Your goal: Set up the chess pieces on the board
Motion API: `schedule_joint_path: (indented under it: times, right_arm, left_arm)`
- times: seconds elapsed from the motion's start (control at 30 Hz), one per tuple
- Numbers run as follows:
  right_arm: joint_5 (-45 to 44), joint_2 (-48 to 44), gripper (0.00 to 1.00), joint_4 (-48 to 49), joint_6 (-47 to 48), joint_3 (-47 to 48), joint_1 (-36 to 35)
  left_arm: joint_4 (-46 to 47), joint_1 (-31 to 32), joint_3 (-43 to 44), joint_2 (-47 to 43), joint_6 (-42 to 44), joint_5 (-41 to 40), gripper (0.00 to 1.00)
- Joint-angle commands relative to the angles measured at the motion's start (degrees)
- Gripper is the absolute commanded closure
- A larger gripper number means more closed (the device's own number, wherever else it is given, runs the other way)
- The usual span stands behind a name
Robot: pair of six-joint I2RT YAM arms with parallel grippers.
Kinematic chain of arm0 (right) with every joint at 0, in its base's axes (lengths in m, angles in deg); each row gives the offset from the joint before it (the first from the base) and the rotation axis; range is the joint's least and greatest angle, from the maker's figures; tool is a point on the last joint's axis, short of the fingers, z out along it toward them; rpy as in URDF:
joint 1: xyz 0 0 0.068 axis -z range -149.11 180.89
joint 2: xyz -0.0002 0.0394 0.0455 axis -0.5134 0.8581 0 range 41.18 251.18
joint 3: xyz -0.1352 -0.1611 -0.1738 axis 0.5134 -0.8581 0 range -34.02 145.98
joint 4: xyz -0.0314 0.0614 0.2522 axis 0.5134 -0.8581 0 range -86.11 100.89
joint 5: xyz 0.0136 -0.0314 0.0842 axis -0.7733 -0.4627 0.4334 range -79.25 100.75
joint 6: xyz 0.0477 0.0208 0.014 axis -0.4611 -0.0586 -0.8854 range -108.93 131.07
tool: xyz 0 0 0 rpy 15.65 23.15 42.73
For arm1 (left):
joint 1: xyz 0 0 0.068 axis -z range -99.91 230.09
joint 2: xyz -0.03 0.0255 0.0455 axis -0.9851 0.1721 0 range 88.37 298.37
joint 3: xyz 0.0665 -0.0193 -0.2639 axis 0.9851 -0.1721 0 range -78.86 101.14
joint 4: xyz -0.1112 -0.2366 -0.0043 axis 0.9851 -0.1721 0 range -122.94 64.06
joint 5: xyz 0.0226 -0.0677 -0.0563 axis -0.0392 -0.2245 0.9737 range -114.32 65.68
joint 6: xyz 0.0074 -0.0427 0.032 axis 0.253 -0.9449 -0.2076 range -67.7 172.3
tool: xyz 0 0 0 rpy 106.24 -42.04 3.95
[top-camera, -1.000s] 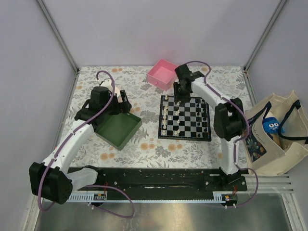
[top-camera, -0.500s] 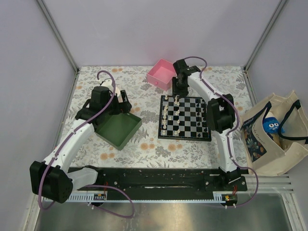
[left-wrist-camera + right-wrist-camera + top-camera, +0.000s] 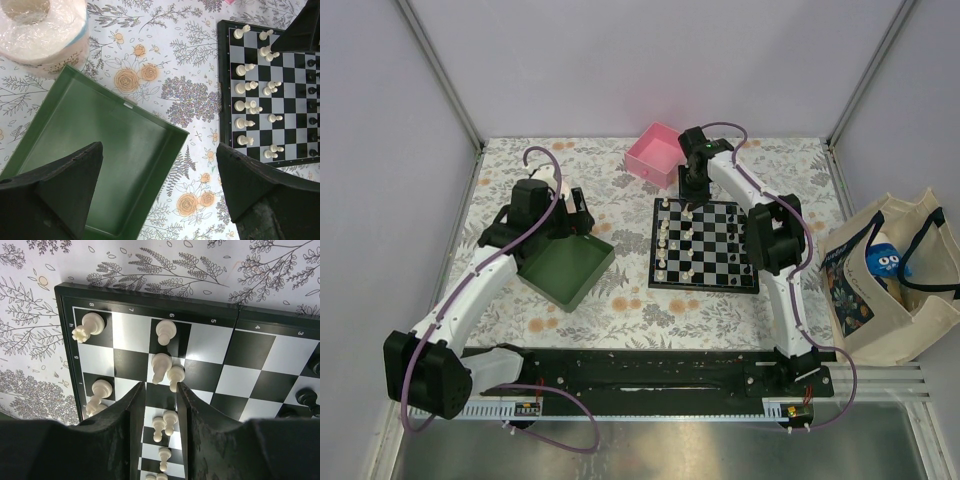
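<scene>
The board point(image 3: 703, 288) lies at the table's middle right. Cream-white chess pieces point(image 3: 672, 240) stand in its three left columns and black ones point(image 3: 745, 240) on its right side. My right gripper point(image 3: 691, 196) hovers over the board's far left part. In the right wrist view its fingers point(image 3: 161, 384) stand a narrow gap apart with nothing gripped, and two leaning cream pieces point(image 3: 161, 366) sit just past the tips. My left gripper point(image 3: 159, 150) hangs wide open and empty over the right corner of the green tray point(image 3: 100, 150). The board point(image 3: 223, 100) shows at its right.
A pink box point(image 3: 657, 152) stands just beyond the board's far left corner. A wrapped paper roll point(image 3: 42, 30) sits behind the green tray point(image 3: 565, 268). A tote bag point(image 3: 890, 275) rests outside the table's right edge. Grey walls close three sides.
My right arm has swung in so the gripper sits nearer the board's far left corner, and its jaws have narrowed a little. The left arm has not moved.
</scene>
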Motion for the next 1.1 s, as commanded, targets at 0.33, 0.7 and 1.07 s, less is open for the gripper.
schedule_joint_path:
  times: [0.33,0.7,1.07]
  right_arm:
    - [2.1,1.6,0.66,-1.1,0.1,3.5,0.0]
    - [1.4,3.0,0.68,-1.6,0.2,5.0,-0.2]
    - [2.7,1.9,0.85,-0.8,-0.4,5.4,-0.2]
  left_arm:
    - [2.8,0.0,0.2,0.2,0.2,0.6,0.01]
    - [2.8,0.0,0.0,-0.2,0.1,1.3,0.01]
    - [2.8,0.1,0.1,0.1,0.1,1.3,0.01]
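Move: A white chess piece in the board's second-farthest row lies almost directly under the right hand, 1 cm to its left, its middle some 3 cm below. Another white piece crowds that one from about 2 cm to its right and 1 cm back. One in the far row stands 3 cm ahead of the hand, straight out, and the corner rook about 2 cm ahead and 6 cm left. From the left hand the aimed-at piece lies roughly 14 cm ahead, 24 cm right and 16 cm below. Down about 1.5 cm, nearly all of it in the second half, the right hand sinks over the white piece after easing half a centimetre left, its wrist almost still. The half-open fingers narrow a little early on, then close at the end around the piece's head, a pad on either side, beginning the pinch without touching the far-row piece ahead. ##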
